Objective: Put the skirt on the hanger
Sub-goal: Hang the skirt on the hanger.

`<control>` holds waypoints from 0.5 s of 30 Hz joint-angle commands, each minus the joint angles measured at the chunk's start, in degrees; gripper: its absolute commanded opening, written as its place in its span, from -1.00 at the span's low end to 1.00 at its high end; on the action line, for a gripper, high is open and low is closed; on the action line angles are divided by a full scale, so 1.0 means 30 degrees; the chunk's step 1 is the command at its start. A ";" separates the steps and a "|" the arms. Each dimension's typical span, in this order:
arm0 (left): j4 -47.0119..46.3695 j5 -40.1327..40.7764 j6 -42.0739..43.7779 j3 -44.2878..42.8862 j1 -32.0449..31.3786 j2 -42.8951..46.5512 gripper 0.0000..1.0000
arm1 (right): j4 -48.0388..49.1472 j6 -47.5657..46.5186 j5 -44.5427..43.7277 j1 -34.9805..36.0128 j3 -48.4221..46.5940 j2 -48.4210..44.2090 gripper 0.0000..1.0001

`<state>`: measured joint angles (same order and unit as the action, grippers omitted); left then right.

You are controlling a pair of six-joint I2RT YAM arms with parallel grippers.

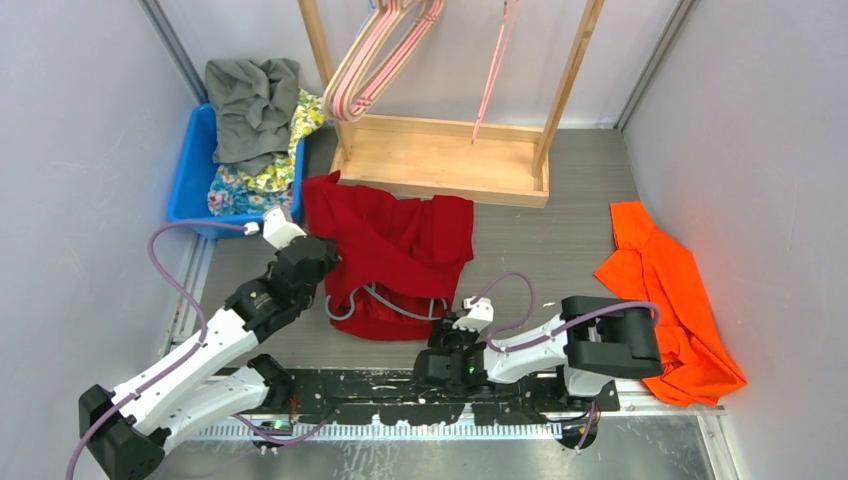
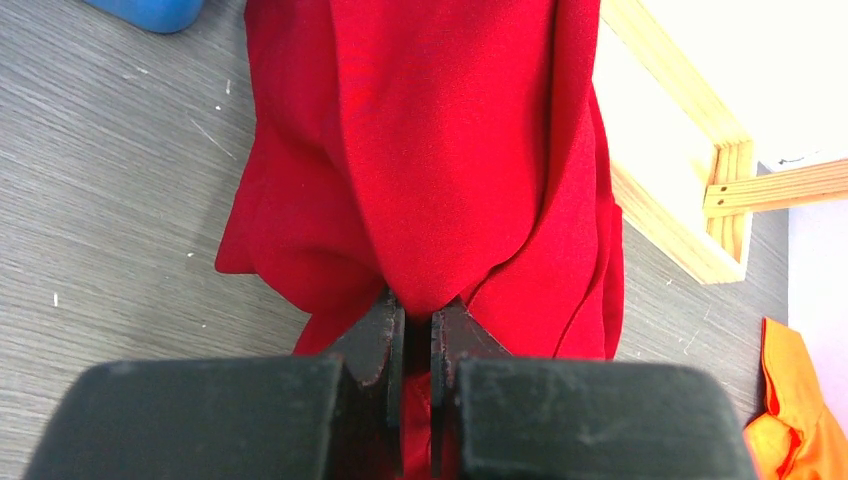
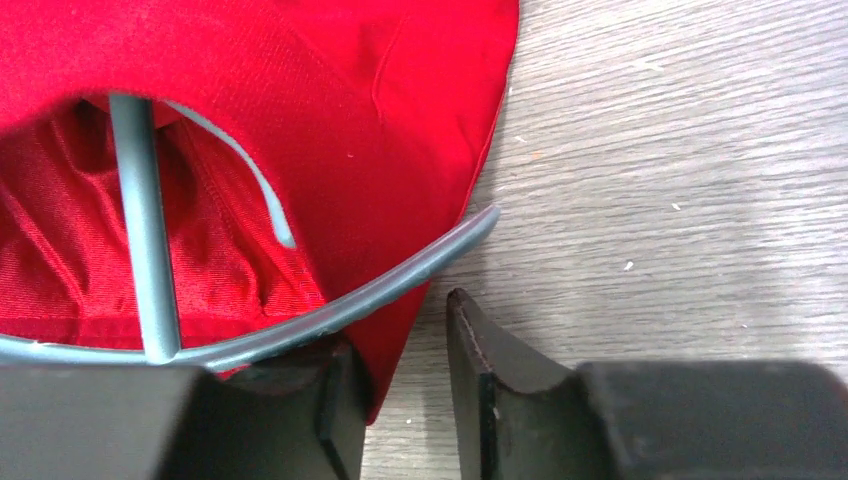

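A red skirt (image 1: 390, 240) (image 2: 430, 150) lies crumpled on the grey table in front of the wooden rack. A grey hanger (image 1: 385, 305) (image 3: 400, 280) sits inside its near open edge, one arm tip sticking out past the cloth. My left gripper (image 1: 328, 262) (image 2: 418, 315) is shut on a fold at the skirt's left edge. My right gripper (image 1: 452, 328) (image 3: 398, 325) is at the skirt's near right corner with its jaws apart. The hanger arm and the corner of the skirt (image 3: 300, 100) lie over its left finger, and bare table shows in the gap.
A blue bin (image 1: 190, 170) at the back left holds a grey garment (image 1: 250, 100) and floral cloth. The wooden rack (image 1: 440, 160) (image 2: 680, 220) carries pink hangers (image 1: 380, 60). An orange garment (image 1: 665, 290) (image 2: 790, 420) lies at the right. White walls close both sides.
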<state>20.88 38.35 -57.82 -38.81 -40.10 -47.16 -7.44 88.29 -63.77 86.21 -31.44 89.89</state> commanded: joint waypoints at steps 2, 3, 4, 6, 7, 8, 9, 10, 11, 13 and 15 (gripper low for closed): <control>-0.1296 0.0146 0.0405 -0.1123 0.0079 0.0118 -1.00 | -0.0208 0.0094 -0.0775 -0.0203 0.0496 -0.1318 -0.58; -0.1273 0.0087 0.0526 -0.1141 0.0067 0.0098 -1.00 | -0.0492 0.0008 -0.0856 -0.0203 0.0579 -0.1637 -0.72; -0.1211 0.0021 0.0682 -0.1234 0.0065 0.0037 -1.00 | -0.0875 0.0027 -0.0947 -0.0203 0.0670 -0.2050 -0.85; -0.0963 -0.0034 0.1056 -0.1506 0.0067 -0.0050 -1.00 | -0.1902 0.0306 -0.1006 -0.0168 0.1102 -0.3081 -0.97; -0.0821 -0.0049 0.1265 -0.1650 0.0065 -0.0055 -1.00 | -0.2125 0.0504 -0.0995 -0.0177 0.1493 -0.3714 -0.97; -0.0745 -0.0139 0.1584 -0.1833 0.0072 -0.0041 -1.00 | -0.2251 0.0697 -0.0905 -0.0174 0.2000 -0.4390 -0.97; -0.0658 -0.0263 0.1913 -0.2039 0.0066 -0.0050 -1.00 | -0.2362 0.0853 -0.0854 -0.0167 0.2451 -0.5053 -0.97; -0.0534 -0.0458 0.2254 -0.2340 0.0065 -0.0132 -1.00 | -0.2494 0.0953 -0.0789 -0.0151 0.2907 -0.5762 -0.97; -0.0258 -0.0655 0.2634 -0.2751 0.0065 -0.0277 -1.00 | -0.2752 0.1068 -0.0729 -0.0090 0.3264 -0.6382 -0.97; 0.0309 -0.0814 0.3173 -0.3412 0.0083 -0.0611 -1.00 | -0.3440 0.1181 -0.0925 0.0277 0.3701 -0.7636 -0.97; 0.0288 -0.1001 0.3561 -0.3604 0.0065 -0.0711 -1.00 | -0.4330 0.1162 -0.1271 0.0676 0.3652 -0.8781 -0.97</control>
<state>23.99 35.00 -51.13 -44.80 -40.12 -49.17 -14.31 90.15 -63.53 86.59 -21.04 69.14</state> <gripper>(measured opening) 0.049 0.050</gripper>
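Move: The right hand's open fingers are already around the skirt's near right corner, about 1 cm ahead and 1 cm to the left, at fingertip height. The hanger's right end crosses just above, some 2 cm ahead and 1 cm left; the middle of the hanger's bar is about 3 cm ahead and 12 cm left. From the left hand, still gripping the skirt, that corner lies roughly 11 cm back, 22 cm right and 16 cm below. Right fingers pinch the skirt's near right corner, pulling about 5 cm right and slightly up; holding left hand rises. ##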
